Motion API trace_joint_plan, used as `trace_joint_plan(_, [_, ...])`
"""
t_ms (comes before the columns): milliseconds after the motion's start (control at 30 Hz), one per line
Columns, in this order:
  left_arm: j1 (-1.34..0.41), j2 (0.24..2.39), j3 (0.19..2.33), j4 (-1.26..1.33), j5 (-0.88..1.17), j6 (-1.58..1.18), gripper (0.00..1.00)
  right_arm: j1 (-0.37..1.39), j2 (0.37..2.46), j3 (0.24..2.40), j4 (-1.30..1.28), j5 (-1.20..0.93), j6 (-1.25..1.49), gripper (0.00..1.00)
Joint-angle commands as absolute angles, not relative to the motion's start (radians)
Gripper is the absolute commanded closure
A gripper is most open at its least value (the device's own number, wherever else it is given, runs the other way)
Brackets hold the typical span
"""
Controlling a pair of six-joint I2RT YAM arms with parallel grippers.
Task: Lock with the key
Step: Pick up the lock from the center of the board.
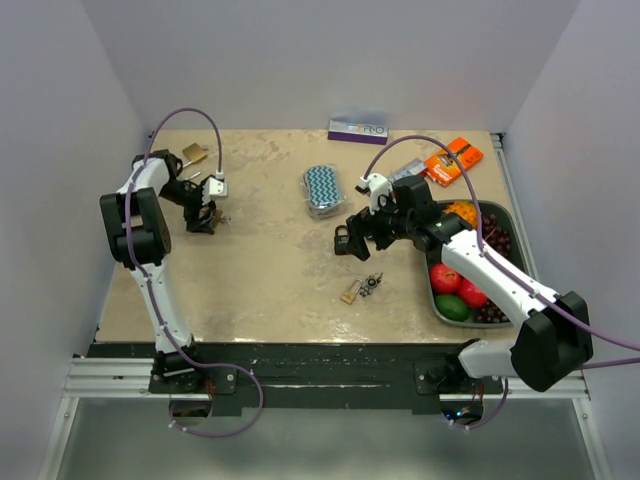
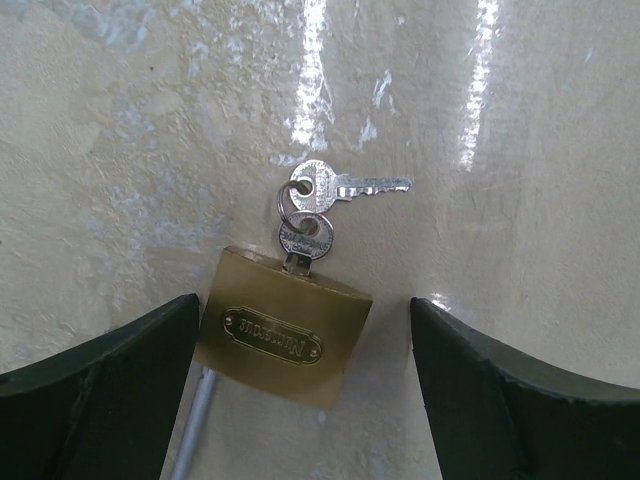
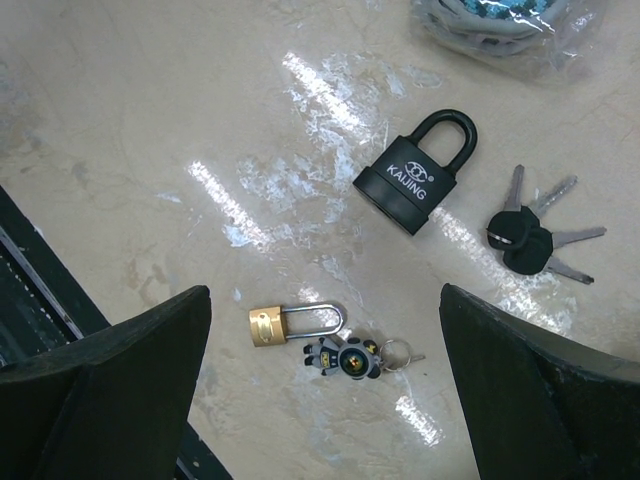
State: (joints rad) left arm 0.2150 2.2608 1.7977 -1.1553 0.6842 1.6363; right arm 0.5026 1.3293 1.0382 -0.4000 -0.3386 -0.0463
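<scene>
A brass padlock [image 2: 283, 337] lies on the table between my left gripper's open fingers [image 2: 100, 400], close to the left one. A silver key [image 2: 307, 236] sits in its keyhole, and a second key [image 2: 345, 186] hangs from the same ring. Its steel shackle [image 2: 195, 425] points toward the wrist. My left gripper [image 1: 205, 215] is low over it at the far left. My right gripper [image 1: 358, 232] is open and empty above a black padlock [image 3: 415, 180], black-headed keys [image 3: 535, 235], a small long-shackle brass padlock [image 3: 290, 325] and a figure keychain [image 3: 345, 357].
A metal tray [image 1: 505, 215] of fruit stands at the right. A blue patterned pouch [image 1: 322, 190] lies mid-table, a purple box [image 1: 358, 130] and an orange packet [image 1: 454, 160] at the back. Another brass object [image 1: 194, 153] lies at the back left.
</scene>
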Motion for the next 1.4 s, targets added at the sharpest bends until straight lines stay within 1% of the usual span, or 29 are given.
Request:
trace_joint_plan(0, [0.218,2.273,1.77,-1.108,0.658,1.68,0.13,0.497,1.318,1.068,-0.397,-0.379,-0.058,0.01])
trace_joint_plan(33, [0.218,2.276,1.769,-1.12,0.649,1.683,0.19,0.495,1.318,1.071,-0.397,-0.382,-0.058,0.01])
trace_joint_plan(100, [0.218,2.275,1.761,-1.153,0.631,1.697,0.25,0.495,1.318,1.074,-0.402,-0.385,-0.058,0.01])
trace_joint_plan(133, [0.216,2.267,1.738,-1.161,0.626,1.701,0.31,0.497,1.316,1.077,-0.403,-0.387,-0.058,0.01])
trace_joint_plan(200, [0.212,2.221,1.694,-1.164,0.624,1.715,0.4,0.497,1.316,1.08,-0.405,-0.394,-0.058,0.01])
trace_joint_plan(233, [0.207,2.198,1.634,-1.155,0.623,1.715,0.48,0.497,1.316,1.081,-0.405,-0.402,-0.057,0.01])
trace_joint_plan(333, [0.184,2.091,1.488,-1.114,0.635,1.703,0.6,0.497,1.319,1.085,-0.405,-0.414,-0.054,0.01])
trace_joint_plan(400, [0.149,1.998,1.365,-1.039,0.65,1.646,0.66,0.497,1.319,1.085,-0.403,-0.417,-0.049,0.01])
trace_joint_plan(433, [0.134,1.967,1.326,-1.01,0.653,1.623,0.71,0.495,1.322,1.085,-0.403,-0.42,-0.046,0.01])
trace_joint_plan(500, [0.086,1.887,1.225,-0.921,0.661,1.54,0.74,0.495,1.324,1.083,-0.405,-0.428,-0.04,0.01])
trace_joint_plan(533, [0.069,1.843,1.197,-0.89,0.669,1.505,0.79,0.494,1.322,1.083,-0.405,-0.431,-0.037,0.01])
trace_joint_plan(600, [0.02,1.804,1.126,-0.812,0.684,1.409,0.84,0.495,1.324,1.077,-0.407,-0.433,-0.031,0.01])
trace_joint_plan(700, [-0.054,1.731,1.053,-0.684,0.681,1.271,0.95,0.495,1.331,1.068,-0.407,-0.433,-0.008,0.01])
trace_joint_plan(733, [-0.069,1.695,1.04,-0.66,0.677,1.217,1.0,0.495,1.336,1.065,-0.408,-0.437,-0.008,0.01])
trace_joint_plan(867, [-0.164,1.619,1.026,-0.637,0.62,1.197,1.0,0.495,1.341,1.049,-0.387,-0.465,0.031,0.01])
trace_joint_plan(1133, [-0.241,1.505,1.054,-0.655,0.586,1.191,1.0,0.495,1.399,1.049,-0.327,-0.574,0.126,0.01])
trace_joint_plan(1233, [-0.281,1.496,1.075,-0.652,0.578,1.154,1.0,0.494,1.433,1.043,-0.278,-0.591,0.176,0.01])
trace_joint_plan(1367, [-0.345,1.473,1.094,-0.638,0.574,1.089,1.0,0.495,1.485,1.029,-0.139,-0.613,0.297,0.01])
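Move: Just below the left fingers, about 1 cm down and already between the open pads, stands the brass lock; its keys lie some 4 cm to its right. An open padlock lies about 15 cm ahead of the left hand and 5 cm to its left, and the black padlock some 36 cm to its right and 6 cm back. From the right hand, the brass lock is about 38 cm left, 6 cm ahead and 16 cm lower. Sinking under 1 cm, the left fingers close on the sides of the brass lock, then sweep it back and to the right at near-unchanged low height, about 14 cm back and 16 cm right in all, towards the black padlock, lifting it some 6 cm over the last part. The open right hand eases about 4 cm left towards it, dipping slightly and tilting nearly 20 degrees. ##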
